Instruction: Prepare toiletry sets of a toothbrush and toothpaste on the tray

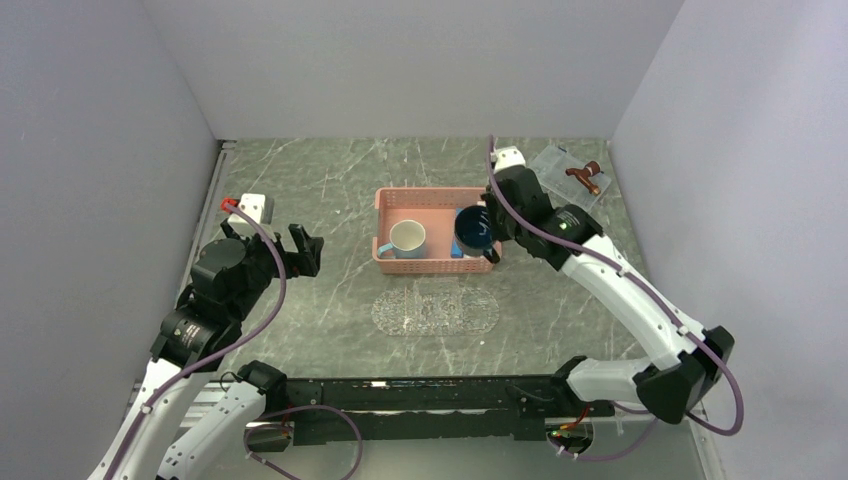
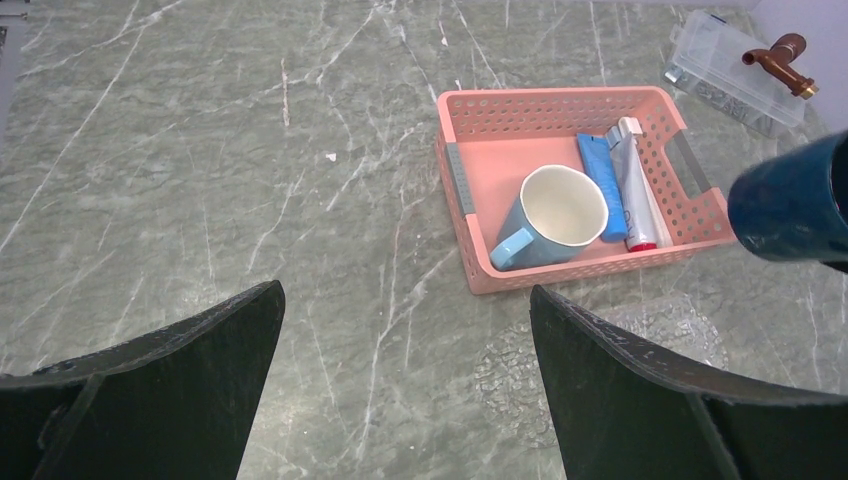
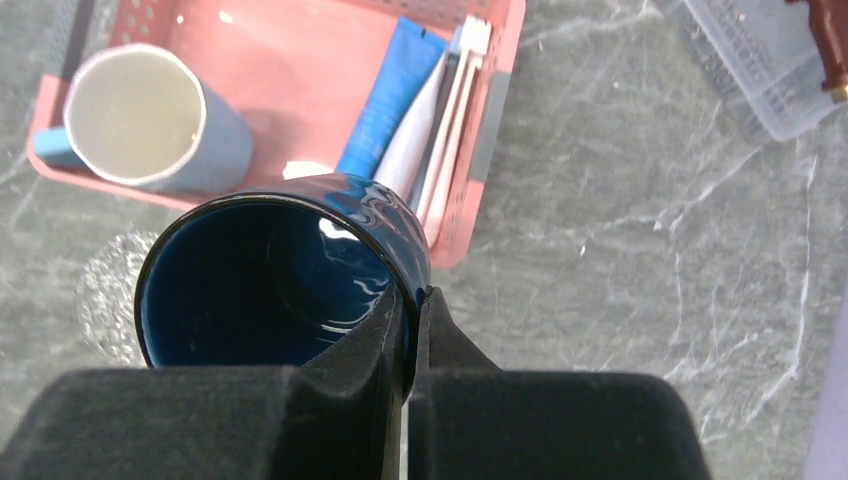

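My right gripper [image 3: 412, 295] is shut on the rim of a dark blue mug [image 3: 270, 290], held in the air over the right front corner of the pink basket [image 1: 430, 266]. A blue toothpaste [image 3: 385, 105] lies in the basket's right side beside a whitish tube [image 3: 410, 145]. Slim whitish toothbrush handles [image 3: 458, 110] lie along the wall. The clear tray [image 1: 435, 311] lies on the table in front of the basket. My left gripper [image 1: 305, 250] hangs open and holds nothing, left of the basket.
A light blue mug [image 1: 407, 239] stands upright in the basket's left half. A small clear box [image 1: 565, 170] with a brown object [image 1: 583, 176] on it sits at the back right. Grey walls enclose the marble table on three sides.
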`<state>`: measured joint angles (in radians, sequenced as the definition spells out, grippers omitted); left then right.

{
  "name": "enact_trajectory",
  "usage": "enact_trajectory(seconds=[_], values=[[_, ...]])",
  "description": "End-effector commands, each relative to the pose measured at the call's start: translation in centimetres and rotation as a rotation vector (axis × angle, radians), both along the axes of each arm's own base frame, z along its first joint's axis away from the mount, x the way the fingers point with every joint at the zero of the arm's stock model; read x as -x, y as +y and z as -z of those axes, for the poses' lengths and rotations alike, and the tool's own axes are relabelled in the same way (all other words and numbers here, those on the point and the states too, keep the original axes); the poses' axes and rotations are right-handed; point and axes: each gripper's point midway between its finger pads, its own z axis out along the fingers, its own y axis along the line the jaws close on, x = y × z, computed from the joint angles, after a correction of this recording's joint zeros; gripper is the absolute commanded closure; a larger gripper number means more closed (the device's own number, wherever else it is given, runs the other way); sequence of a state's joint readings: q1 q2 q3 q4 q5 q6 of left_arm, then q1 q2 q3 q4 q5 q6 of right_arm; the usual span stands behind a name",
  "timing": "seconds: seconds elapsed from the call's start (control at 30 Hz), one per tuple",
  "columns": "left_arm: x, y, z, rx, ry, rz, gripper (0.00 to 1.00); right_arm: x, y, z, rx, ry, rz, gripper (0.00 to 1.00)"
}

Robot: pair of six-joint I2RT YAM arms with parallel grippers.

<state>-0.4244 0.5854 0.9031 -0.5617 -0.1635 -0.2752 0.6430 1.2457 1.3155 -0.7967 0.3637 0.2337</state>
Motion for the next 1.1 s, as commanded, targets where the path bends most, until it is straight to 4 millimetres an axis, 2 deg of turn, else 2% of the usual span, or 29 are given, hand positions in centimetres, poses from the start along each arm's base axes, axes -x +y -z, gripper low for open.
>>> enact_trajectory(seconds=[0.0,0.1,0.23,0.43,0.77,1.07], values=[[-0.2,0.1,-1.1,0.004,-0.021,-0.006,0.01,1.7,-1.0,-0.5,-0.044,-0.032,0.001,1.00],[-0.2,0.0,-1.1,0.005,-0.019,-0.001,0.01,3.0,-2.0,1.0,-0.051,-0.003,0.024,1.00],[-0.2,0.0,-1.1,0.006,-0.022,0.001,0.01,4.7,-2.2,3.8,-0.099,0.053,0.043,1.00],[-0.1,-0.1,-1.2,0.010,-0.024,0.007,0.01,6.2,-2.2,8.0,-0.135,0.137,0.067,1.00],[0.0,-0.1,-1.3,0.013,-0.027,0.008,0.01,6.6,-1.4,11.5,-0.198,0.172,0.053,1.00],[-0.1,-0.2,-1.1,0.011,-0.021,0.010,0.01,6.1,-1.7,12.7,-0.205,0.168,0.054,1.00]])
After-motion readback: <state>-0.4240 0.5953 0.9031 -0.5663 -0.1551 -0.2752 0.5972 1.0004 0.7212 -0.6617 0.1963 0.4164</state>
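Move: The dark blue cup is already held by its rim in the right hand. The tray's middle lies about 10 cm back from that hand, 10 cm to its left and 23 cm below. The pink basket's middle is 5 cm ahead and 9 cm left, with the blue tube in it 5 cm ahead and 4 cm left; the light mug is 1 cm ahead, 15 cm left. From the left hand the tray is roughly 23 cm right, 3 cm back, 27 cm below. The dark blue cup, kept pinched by its rim, is brought by the right hand down some 15 cm and back about 8, off from over the basket's near right corner to the tray's right end. Down and back go together first, then it is nearly straight down and slowing, the fingers tipping some 15 degrees steeper. Contact between cup and tray can't be made out. ##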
